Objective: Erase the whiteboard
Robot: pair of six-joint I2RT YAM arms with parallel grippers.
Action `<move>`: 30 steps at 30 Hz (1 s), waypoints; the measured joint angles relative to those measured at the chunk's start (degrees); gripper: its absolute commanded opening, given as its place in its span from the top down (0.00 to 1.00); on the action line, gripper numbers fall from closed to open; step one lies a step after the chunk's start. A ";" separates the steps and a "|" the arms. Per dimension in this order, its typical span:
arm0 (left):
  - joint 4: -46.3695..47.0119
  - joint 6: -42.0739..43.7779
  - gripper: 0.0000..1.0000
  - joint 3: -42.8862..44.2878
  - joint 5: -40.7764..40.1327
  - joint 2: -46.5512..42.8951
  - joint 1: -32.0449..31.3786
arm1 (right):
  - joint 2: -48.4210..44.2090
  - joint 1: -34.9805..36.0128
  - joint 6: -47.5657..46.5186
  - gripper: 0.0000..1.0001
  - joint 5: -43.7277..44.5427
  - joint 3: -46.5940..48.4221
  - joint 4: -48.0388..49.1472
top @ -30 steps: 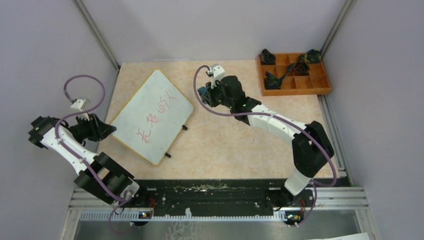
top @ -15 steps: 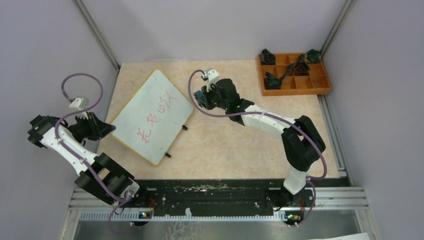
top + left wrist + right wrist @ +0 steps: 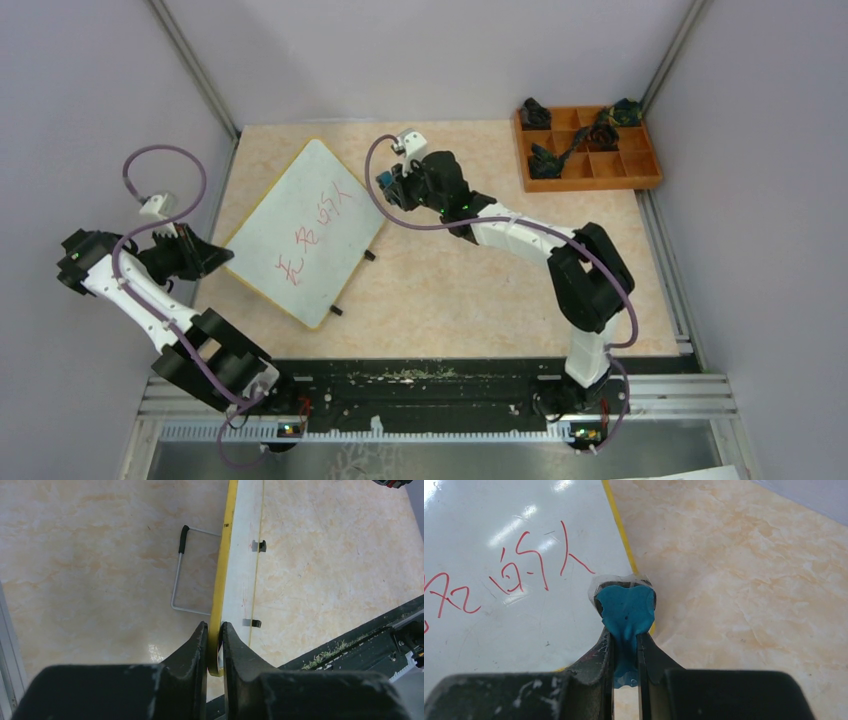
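Note:
The whiteboard (image 3: pixel 300 215) lies tilted on the table's left half, with red handwriting (image 3: pixel 310 238) across it. My left gripper (image 3: pixel 222 257) is at its left edge. In the left wrist view the left gripper (image 3: pixel 214 630) is shut on the whiteboard's yellow edge (image 3: pixel 223 555). My right gripper (image 3: pixel 386 182) hovers at the board's right edge. Seen from the right wrist, that gripper (image 3: pixel 624 641) is shut on a blue eraser pad (image 3: pixel 626 607), which sits over the yellow rim beside the red strokes (image 3: pixel 526 562) on the whiteboard (image 3: pixel 499 615).
An orange-brown compartment tray (image 3: pixel 600 183) with several dark objects stands at the back right. A wire stand (image 3: pixel 192 570) shows under the board. Small black feet (image 3: pixel 370 256) stick out at its near edge. A black rail (image 3: pixel 420 385) runs along the front.
My right arm has swung left, bringing the blue pad to the board's right edge. My left gripper has closed onto the board's yellow edge.

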 measured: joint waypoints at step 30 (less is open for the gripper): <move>-0.59 3.72 1.00 0.04 0.85 3.04 0.00 | 18.36 0.33 0.48 1.00 -10.21 12.92 15.74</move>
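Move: The eraser is already in the right fingers. The last red character, at the right end of the writing, lies about 11 cm left of the right hand, 1 cm ahead and some 4 cm below. The next character stands about 14 cm left and 3 cm back; the board's right corner is 5 cm back, 2 cm left and roughly 10 cm down. From the left hand, that last character lies about 14 cm ahead, 23 cm right and 8 cm lower. Still pinching the eraser, the right hand carries it about 8 cm left and some 3.5 cm forward, over the board's edge to the last red character. It dips about 3 cm, then rises again by 1.5 cm as it travels on up the board's slope, turning about 10 degrees counter-clockwise, its left side lifting as much. Contact can't be made out for certain. The left fingers keep their pinch on the board's left corner. ##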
